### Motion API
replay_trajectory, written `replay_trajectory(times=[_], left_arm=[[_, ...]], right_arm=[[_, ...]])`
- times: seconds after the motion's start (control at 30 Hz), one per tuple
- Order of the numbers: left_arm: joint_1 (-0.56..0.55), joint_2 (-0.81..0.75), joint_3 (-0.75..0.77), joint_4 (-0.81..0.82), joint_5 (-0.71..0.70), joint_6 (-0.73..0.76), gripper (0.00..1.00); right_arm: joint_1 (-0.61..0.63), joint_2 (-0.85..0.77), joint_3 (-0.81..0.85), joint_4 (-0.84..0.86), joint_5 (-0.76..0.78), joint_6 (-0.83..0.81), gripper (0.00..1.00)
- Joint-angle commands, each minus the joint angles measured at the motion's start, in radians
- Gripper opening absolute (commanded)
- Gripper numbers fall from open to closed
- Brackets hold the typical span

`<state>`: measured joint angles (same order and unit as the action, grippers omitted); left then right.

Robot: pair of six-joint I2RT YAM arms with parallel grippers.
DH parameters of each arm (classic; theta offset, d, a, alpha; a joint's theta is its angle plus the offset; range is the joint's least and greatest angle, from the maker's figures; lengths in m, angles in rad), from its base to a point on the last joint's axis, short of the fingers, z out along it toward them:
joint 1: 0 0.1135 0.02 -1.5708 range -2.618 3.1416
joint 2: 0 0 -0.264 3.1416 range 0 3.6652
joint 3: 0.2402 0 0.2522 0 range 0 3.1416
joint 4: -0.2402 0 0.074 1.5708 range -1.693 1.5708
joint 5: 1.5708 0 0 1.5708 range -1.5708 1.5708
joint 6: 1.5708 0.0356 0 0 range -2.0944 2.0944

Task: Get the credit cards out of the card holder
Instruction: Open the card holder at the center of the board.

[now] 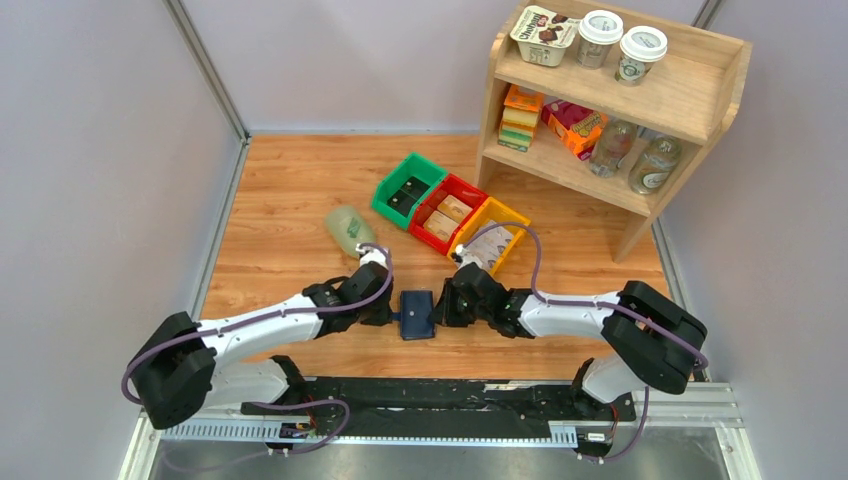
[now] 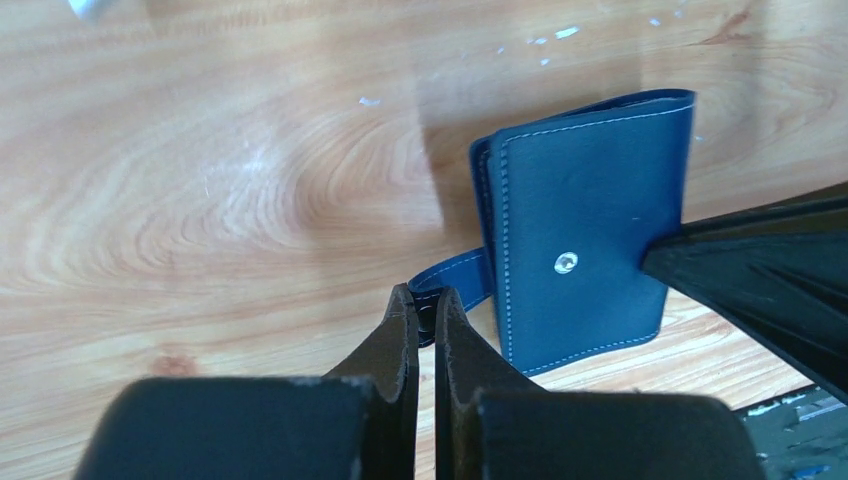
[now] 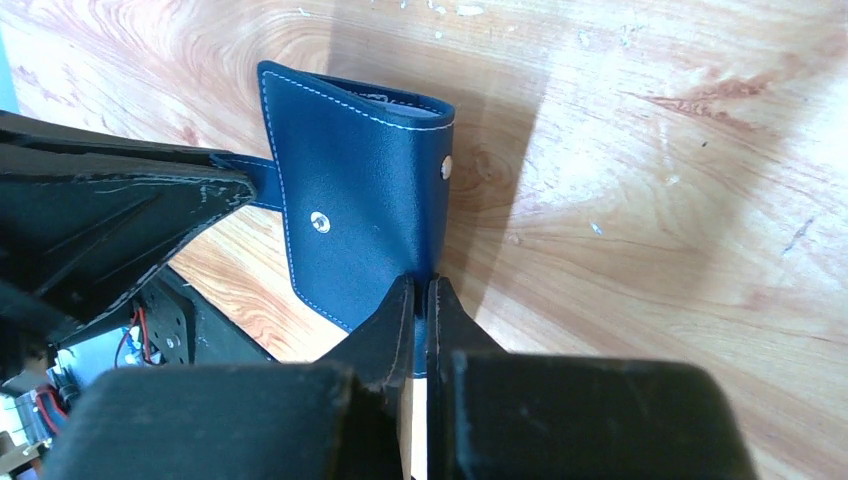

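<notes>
The card holder [image 1: 416,313], a navy folding case, sits on the wooden table between my two grippers, folded, with its snap tab [image 2: 455,275] undone and sticking out to the left. My left gripper [image 2: 426,305] is shut on the end of that tab. My right gripper [image 3: 421,290] is shut on the opposite edge of the card holder [image 3: 360,190]. In the top view the left gripper [image 1: 392,316] and the right gripper [image 1: 440,310] flank the case closely. The credit cards are hidden inside the folded holder.
Green [image 1: 408,188], red [image 1: 447,212] and yellow [image 1: 490,236] bins stand in a row behind the arms. A pale green bottle [image 1: 350,230] lies at the back left. A wooden shelf [image 1: 640,110] with groceries stands at the back right. Walls enclose the table.
</notes>
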<state>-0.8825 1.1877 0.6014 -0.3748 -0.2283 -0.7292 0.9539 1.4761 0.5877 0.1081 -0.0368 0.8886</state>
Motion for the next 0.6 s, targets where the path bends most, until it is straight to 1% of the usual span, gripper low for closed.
replay_trajectory(times=[0.0, 0.1, 0.13, 0.2, 0.27, 0.33, 0.4, 0.43, 0.47, 0.57], left_arm=[[0.042, -0.052, -0.121, 0.146, 0.069, -0.128, 0.00], [0.060, -0.066, -0.218, 0.230, 0.112, -0.211, 0.00], [0.062, -0.071, -0.235, 0.273, 0.119, -0.228, 0.00], [0.063, -0.080, -0.285, 0.336, 0.138, -0.265, 0.00], [0.062, -0.091, -0.321, 0.403, 0.152, -0.289, 0.00], [0.063, -0.102, -0.351, 0.448, 0.158, -0.306, 0.00], [0.063, -0.115, -0.379, 0.485, 0.162, -0.320, 0.00], [0.062, -0.125, -0.387, 0.499, 0.162, -0.323, 0.00], [0.063, -0.131, -0.396, 0.505, 0.162, -0.329, 0.00], [0.062, -0.151, -0.416, 0.524, 0.158, -0.334, 0.00]], right_arm=[[-0.004, -0.008, 0.017, -0.105, 0.080, -0.057, 0.00], [-0.001, -0.011, 0.049, -0.195, 0.109, -0.079, 0.00], [0.003, -0.011, 0.066, -0.221, 0.123, -0.086, 0.02], [0.019, -0.014, 0.112, -0.301, 0.170, -0.114, 0.12], [0.054, -0.014, 0.188, -0.407, 0.234, -0.137, 0.33], [0.084, -0.002, 0.265, -0.502, 0.291, -0.158, 0.59], [0.104, 0.021, 0.346, -0.589, 0.340, -0.166, 0.80], [0.115, 0.035, 0.381, -0.625, 0.360, -0.171, 0.88], [0.126, 0.055, 0.421, -0.666, 0.382, -0.177, 0.93], [0.152, 0.128, 0.529, -0.749, 0.425, -0.195, 1.00]])
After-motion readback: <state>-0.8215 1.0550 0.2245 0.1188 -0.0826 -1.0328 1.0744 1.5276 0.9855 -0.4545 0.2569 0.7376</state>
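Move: Both hands hold the card holder: the left has its strap end, the right its right-hand edge near the close corner. The holder's middle is about 5 cm right of the left hand, level ahead and some 2 cm lower. From the right hand it is about 4 cm left and 1 cm ahead, at its height. The green bottle lies about 17 cm ahead and 9 cm left of the left hand; the yellow bin is roughly 16 cm ahead and 11 cm right of the right hand. The right fingers let go of the card holder's edge, opening wide as the hand first slips about 2 cm left, then rises some 4 cm clear over the holder, tipping about 20 degrees to point more steeply down. Meanwhile the left keeps its pinch on the strap, sinks roughly 3 cm towards the table with a little back and right, and rolls so its fingers lean further right. ##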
